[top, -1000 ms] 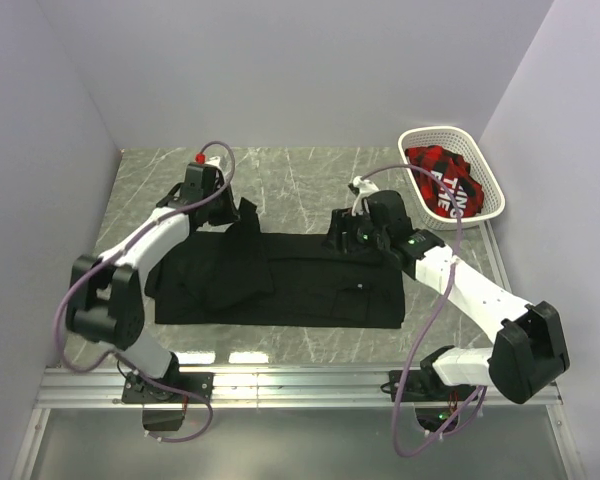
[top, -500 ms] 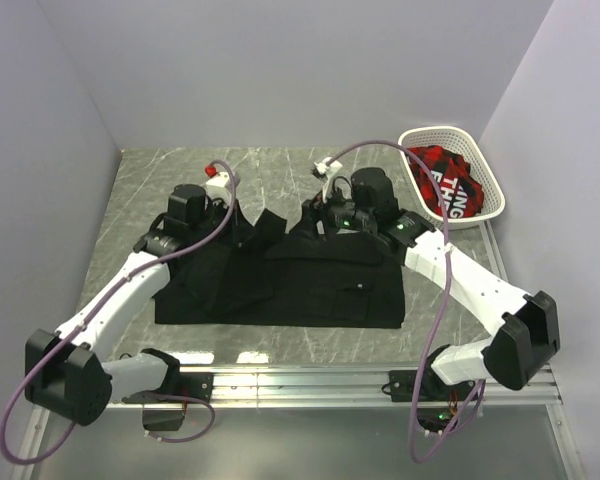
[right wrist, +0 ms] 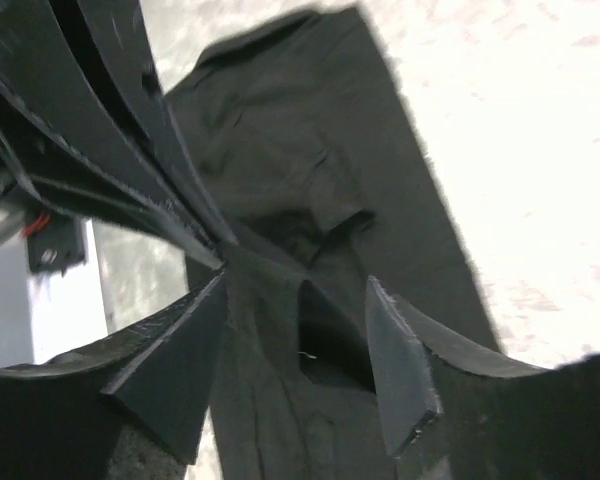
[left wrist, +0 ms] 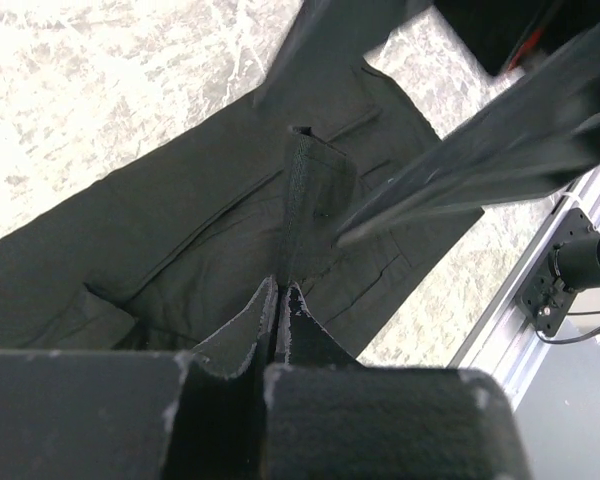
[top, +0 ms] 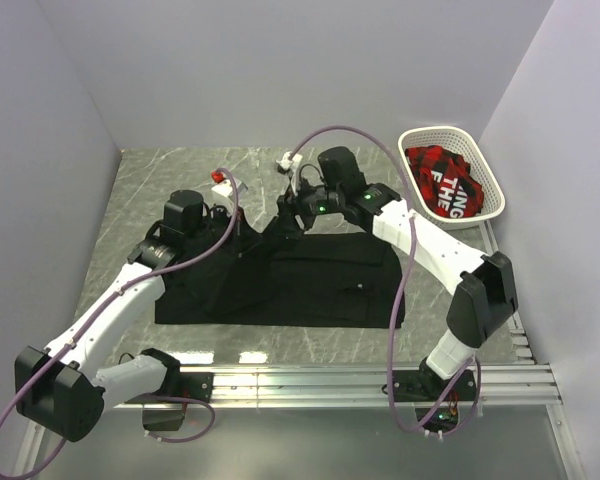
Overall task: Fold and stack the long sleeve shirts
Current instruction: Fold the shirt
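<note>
A black long sleeve shirt [top: 330, 290] lies spread across the table, its body flat. My left gripper [top: 238, 228] is shut on a lifted strip of its sleeve [left wrist: 298, 190], which rises taut above the shirt body [left wrist: 170, 240] in the left wrist view. My right gripper [top: 286, 218] hovers just to the right of it, open. In the right wrist view its fingers [right wrist: 185, 370] stand wide apart with a raised fold of the same black fabric [right wrist: 270, 300] between them; the left finger touches the cloth.
A white basket [top: 420, 134] at the far right holds red and black checked clothing [top: 442, 180]. Grey marbled tabletop [top: 280, 170] shows behind the shirt. An aluminium rail [top: 310, 380] runs along the near edge, with walls close on both sides.
The right gripper has swung left from the shirt's upper right edge to the lifted sleeve. The left gripper has carried the sleeve rightward over the shirt body.
</note>
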Motion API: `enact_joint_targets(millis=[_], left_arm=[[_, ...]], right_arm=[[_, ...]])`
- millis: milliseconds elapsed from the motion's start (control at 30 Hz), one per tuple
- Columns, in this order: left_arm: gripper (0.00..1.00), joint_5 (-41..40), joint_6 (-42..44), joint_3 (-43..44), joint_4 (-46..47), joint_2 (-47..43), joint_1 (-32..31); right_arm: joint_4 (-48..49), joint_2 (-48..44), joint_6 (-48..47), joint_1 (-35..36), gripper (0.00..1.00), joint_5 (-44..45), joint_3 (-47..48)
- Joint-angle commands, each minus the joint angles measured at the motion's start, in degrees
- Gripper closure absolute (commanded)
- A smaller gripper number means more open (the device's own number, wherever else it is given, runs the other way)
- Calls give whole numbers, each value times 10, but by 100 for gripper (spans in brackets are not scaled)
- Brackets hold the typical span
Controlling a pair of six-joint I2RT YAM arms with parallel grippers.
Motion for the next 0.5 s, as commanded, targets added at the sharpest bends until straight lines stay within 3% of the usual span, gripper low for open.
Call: enact_joint_targets(millis=[0, 67, 167, 200, 233, 267, 367, 400, 467], left_arm=[[99, 21, 21, 3, 22, -17, -3], [99, 21, 23, 2, 23, -17, -4], [99, 15, 24, -3, 29, -20, -3], [99, 10, 23, -4, 31, -20, -4], [97, 4, 17, -7, 36, -20, -4], [93, -11, 13, -8, 36, -17, -4], [60, -48, -8, -13, 41, -20, -3], [38, -60, -13, -16, 44, -23, -2], [26, -109, -27, -26, 49, -29, -3]], right_arm=[[-51, 12, -36, 13, 39, -44, 27], [-58, 14, -44, 14, 45, -65, 25], [-79, 18, -54, 16, 69, -84, 19], [-85, 13, -53, 17, 92, -89, 12], [-85, 8, -49, 17, 100, -90, 6], [-83, 1, -47, 18, 100, -93, -1], [-71, -36, -37, 26, 100, -91, -38], [-67, -56, -34, 29, 100, -86, -56], [-72, -84, -31, 37, 100, -74, -73]])
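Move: Pinched in the shut left fingers, a strip of the black shirt sticks out towards the open right gripper, its free end about 2 cm ahead, 4 cm right and 1 cm below the left hand. From the right hand that end is 2 cm back, 5 cm left and 2 cm down. The shirt body's middle lies roughly 16 cm back and 3 cm left of the right hand, some 22 cm below; its small white tag, on the table too, is 19 cm back and 21 cm right. Right fingers pinch the strip, moving about 5 cm back and 4 down, while left fingers open, letting go. ##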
